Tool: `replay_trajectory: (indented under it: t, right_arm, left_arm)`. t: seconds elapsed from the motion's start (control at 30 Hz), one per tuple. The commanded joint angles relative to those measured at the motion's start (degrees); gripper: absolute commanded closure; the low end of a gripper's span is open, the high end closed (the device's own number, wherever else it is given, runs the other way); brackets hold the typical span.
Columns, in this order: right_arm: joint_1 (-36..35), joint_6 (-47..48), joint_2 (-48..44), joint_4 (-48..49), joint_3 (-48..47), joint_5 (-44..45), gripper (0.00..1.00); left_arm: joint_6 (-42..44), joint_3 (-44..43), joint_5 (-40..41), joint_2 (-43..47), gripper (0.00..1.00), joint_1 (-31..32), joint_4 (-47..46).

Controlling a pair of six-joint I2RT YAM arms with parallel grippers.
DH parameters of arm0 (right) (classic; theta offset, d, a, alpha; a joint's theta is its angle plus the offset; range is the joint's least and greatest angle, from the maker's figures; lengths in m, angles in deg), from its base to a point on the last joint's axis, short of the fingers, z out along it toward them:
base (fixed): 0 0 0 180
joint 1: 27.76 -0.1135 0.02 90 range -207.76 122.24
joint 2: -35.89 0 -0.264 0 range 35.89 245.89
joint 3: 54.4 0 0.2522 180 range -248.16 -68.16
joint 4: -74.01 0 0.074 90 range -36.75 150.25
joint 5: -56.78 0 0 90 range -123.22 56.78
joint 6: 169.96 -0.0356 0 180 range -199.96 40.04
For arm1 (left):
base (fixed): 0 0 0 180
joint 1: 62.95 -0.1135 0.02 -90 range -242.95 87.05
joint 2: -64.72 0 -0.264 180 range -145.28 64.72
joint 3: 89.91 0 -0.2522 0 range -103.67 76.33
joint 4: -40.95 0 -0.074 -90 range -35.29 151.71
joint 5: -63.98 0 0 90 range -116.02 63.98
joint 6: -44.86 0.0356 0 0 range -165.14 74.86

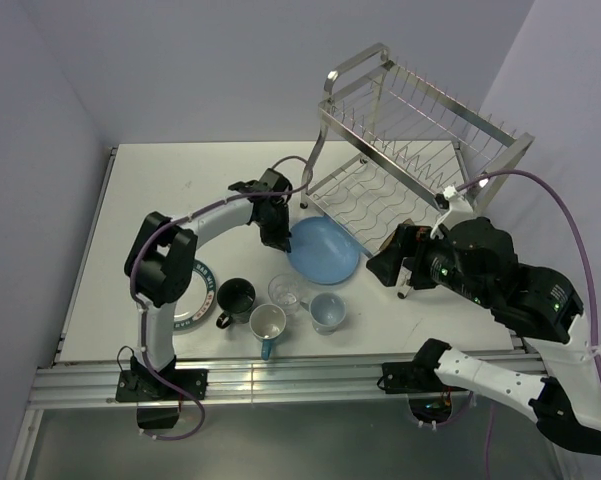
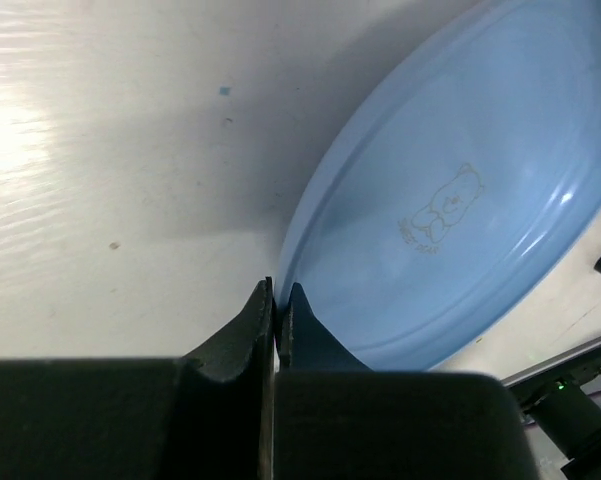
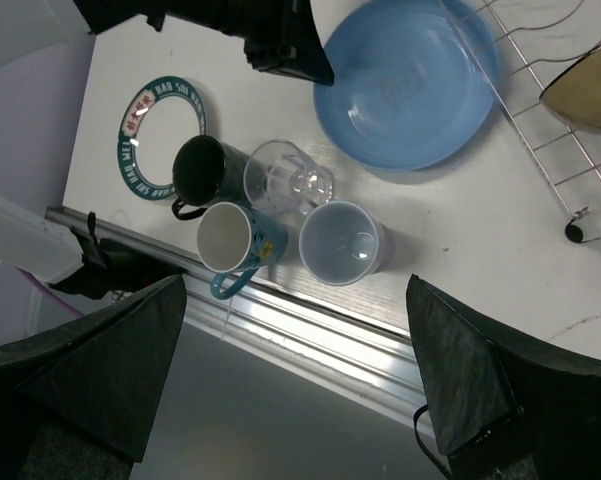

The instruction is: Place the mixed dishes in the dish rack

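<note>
The large light-blue plate (image 1: 327, 252) (image 2: 460, 200) is held tilted over the white table just in front of the dish rack (image 1: 420, 140), a two-tier silver wire rack at the back right. My left gripper (image 1: 280, 240) (image 2: 278, 292) is shut on the plate's left rim. Nearer the front stand a dark mug (image 1: 237, 297), a clear glass (image 1: 285, 291), a white-and-blue mug (image 1: 267, 325) and a light-blue cup (image 1: 327, 312). A white plate with a teal lettered rim (image 1: 196, 297) lies partly under the left arm. My right gripper (image 1: 385, 262) (image 3: 295, 295) hangs open above the table's front edge, holding nothing.
The rack's lower wires (image 3: 550, 110) reach down close to the blue plate, and a tan curved dish (image 3: 585, 95) rests on them. A metal rail (image 1: 300, 380) runs along the table's near edge. Purple walls close in the back and sides.
</note>
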Motion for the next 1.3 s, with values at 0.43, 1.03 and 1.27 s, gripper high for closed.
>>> replay_trajectory:
  t: [0.43,1.03,1.27]
  right_arm:
    - [-0.28,3.77,9.98,3.81,-5.8,-5.75,0.02]
    - [2.96,3.08,22.28,2.24,-20.11,-15.12,0.03]
    - [8.68,-10.87,23.43,4.59,-26.37,-31.48,0.05]
  left_arm:
    - [-1.51,-4.19,8.5,20.32,1.0,-4.84,8.0]
    - [0.94,4.24,9.64,45.19,1.0,-5.63,9.96]
    - [4.63,11.98,9.9,57.59,1.0,-5.54,-0.94]
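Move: The left hand, low over the table, already pinches the blue plate by its left rim, the plate's middle about 9 cm to its right; the open right hand it is brought to hangs some 20 cm back, 20 cm right and 28 cm higher. From the left hand the clear glass is about 11 cm straight back, the light-blue cup 16 cm back and 10 cm right, the dish rack 8 cm ahead and 26 cm right. From the right hand the plate lies about 19 cm ahead, 12 cm left and 31 cm down. Keeping its pinch on the rim, the left hand hoists the blue plate about 25 cm and carries it some 12 cm left, drawing back in the second half as the wrist tips the fingers up and forward by roughly 35 degrees. Meanwhile the wide-open right hand comes left and a little forward towards the plate, then rises late on with a slight turn to the left, stopping close to the plate's right edge with no grip on it yet. ##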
